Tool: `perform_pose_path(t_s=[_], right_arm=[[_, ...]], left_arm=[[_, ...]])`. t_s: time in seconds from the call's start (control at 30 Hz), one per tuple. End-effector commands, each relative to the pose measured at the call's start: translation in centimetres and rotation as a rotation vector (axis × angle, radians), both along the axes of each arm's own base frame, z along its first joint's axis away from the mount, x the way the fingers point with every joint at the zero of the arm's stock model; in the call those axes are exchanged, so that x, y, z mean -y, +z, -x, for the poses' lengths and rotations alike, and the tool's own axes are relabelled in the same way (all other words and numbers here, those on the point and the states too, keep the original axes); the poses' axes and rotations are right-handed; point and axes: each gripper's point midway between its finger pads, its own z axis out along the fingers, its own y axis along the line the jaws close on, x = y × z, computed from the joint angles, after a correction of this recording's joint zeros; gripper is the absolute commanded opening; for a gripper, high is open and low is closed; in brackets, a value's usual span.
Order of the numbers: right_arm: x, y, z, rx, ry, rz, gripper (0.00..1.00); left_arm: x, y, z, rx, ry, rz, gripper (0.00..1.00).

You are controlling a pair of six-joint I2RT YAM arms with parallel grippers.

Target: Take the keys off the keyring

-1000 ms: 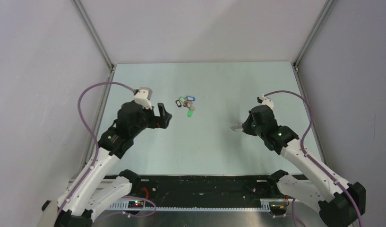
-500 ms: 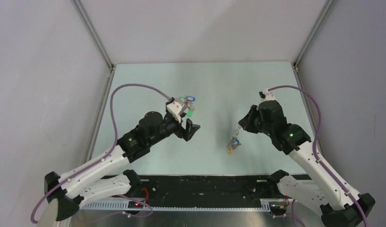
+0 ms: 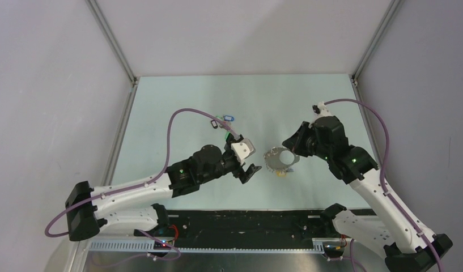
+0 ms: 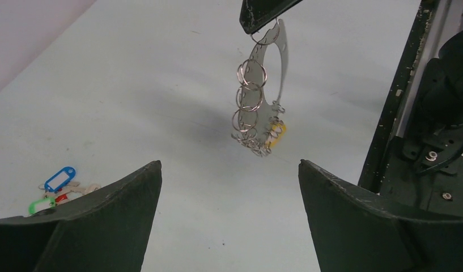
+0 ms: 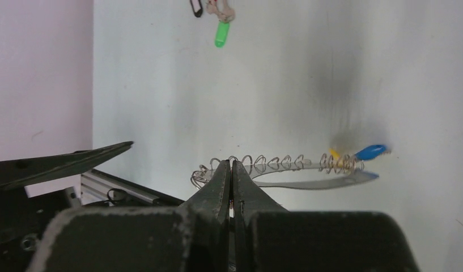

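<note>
The keyring [image 3: 279, 158] is a large grey loop fringed with small silvery rings, hanging in the air at mid table. My right gripper [image 3: 291, 145] is shut on its rim; in the right wrist view the gripper [image 5: 232, 164] pinches the rim and the keyring [image 5: 308, 182] stretches away to the right. Keys with a blue tag [image 5: 370, 151] and a yellow tag [image 5: 334, 153] hang at its far end. My left gripper [image 3: 250, 171] stands open just left of the ring. In the left wrist view the gripper [image 4: 229, 165] is empty, with the keyring [image 4: 257, 105] ahead of it.
A small heap of loose keys [image 3: 224, 121] with blue and green tags lies on the table behind the left arm, partly crossed by its purple cable [image 3: 183, 113]. The heap of loose keys [image 4: 56, 187] also shows low left in the left wrist view. A black rail [image 3: 240, 221] runs along the near edge.
My left arm has swung from the far left across to the middle, up to the keyring. The right gripper has lifted the ring and turned its loop to face upward.
</note>
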Motion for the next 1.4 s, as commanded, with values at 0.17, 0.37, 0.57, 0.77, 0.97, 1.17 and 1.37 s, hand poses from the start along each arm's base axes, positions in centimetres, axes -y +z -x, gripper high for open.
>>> perform_pose_path(t_s=[0.17, 0.37, 0.57, 0.77, 0.97, 1.17, 1.37], right_arm=[[-2.1, 5.0, -0.1, 0.079, 0.052, -0.131, 0.00], [-2.6, 5.6, 0.5, 0.091, 0.078, -0.155, 0.00], [-2.7, 6.3, 1.0, 0.108, 0.101, -0.163, 0.00], [-2.9, 6.4, 1.6, 0.108, 0.137, -0.154, 0.00], [-2.8, 6.8, 1.7, 0.124, 0.143, -0.160, 0.00], [-3.0, 7.3, 1.7, 0.146, 0.157, -0.164, 0.04], [-1.6, 7.9, 2.2, 0.247, 0.196, -0.082, 0.86]], left_arm=[[2.9, 4.5, -1.1, 0.118, -0.039, 0.070, 0.95], [4.8, 3.7, -2.4, 0.098, -0.015, 0.038, 0.96], [6.4, 2.8, -3.5, 0.082, -0.014, 0.015, 0.95], [6.2, 3.1, -3.0, 0.085, -0.121, 0.031, 0.97], [6.0, 3.1, -1.1, 0.061, -0.263, 0.055, 0.68], [5.6, 2.8, 0.0, 0.038, -0.306, 0.059, 0.08], [3.5, 4.0, 0.5, 0.060, -0.273, 0.064, 0.00]])
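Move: About 9 cm to the right of the open left fingers, 2 cm ahead and some 4 cm lower, is the middle of the keyring, hanging from the shut right fingers; its yellow tag dangles about 6 cm lower still. From the right hand, the keyring's middle lies 5 cm below, 3 cm left and 1 cm back, and the left fingers about 12 cm left and 3 cm back. The loose tagged keys lie roughly 19 cm ahead, 11 cm left and 21 cm below the left hand. Reaching about 6 cm right and 3 cm forward with open fingers, the left hand comes around the hanging keyring, then shuts on its ringed plate below the right fingers, turning some 15 degrees clockwise and drawing back 3 cm. The right hand keeps its pinch, easing up 4 cm and a little left and back, and opens at the end to let go. ##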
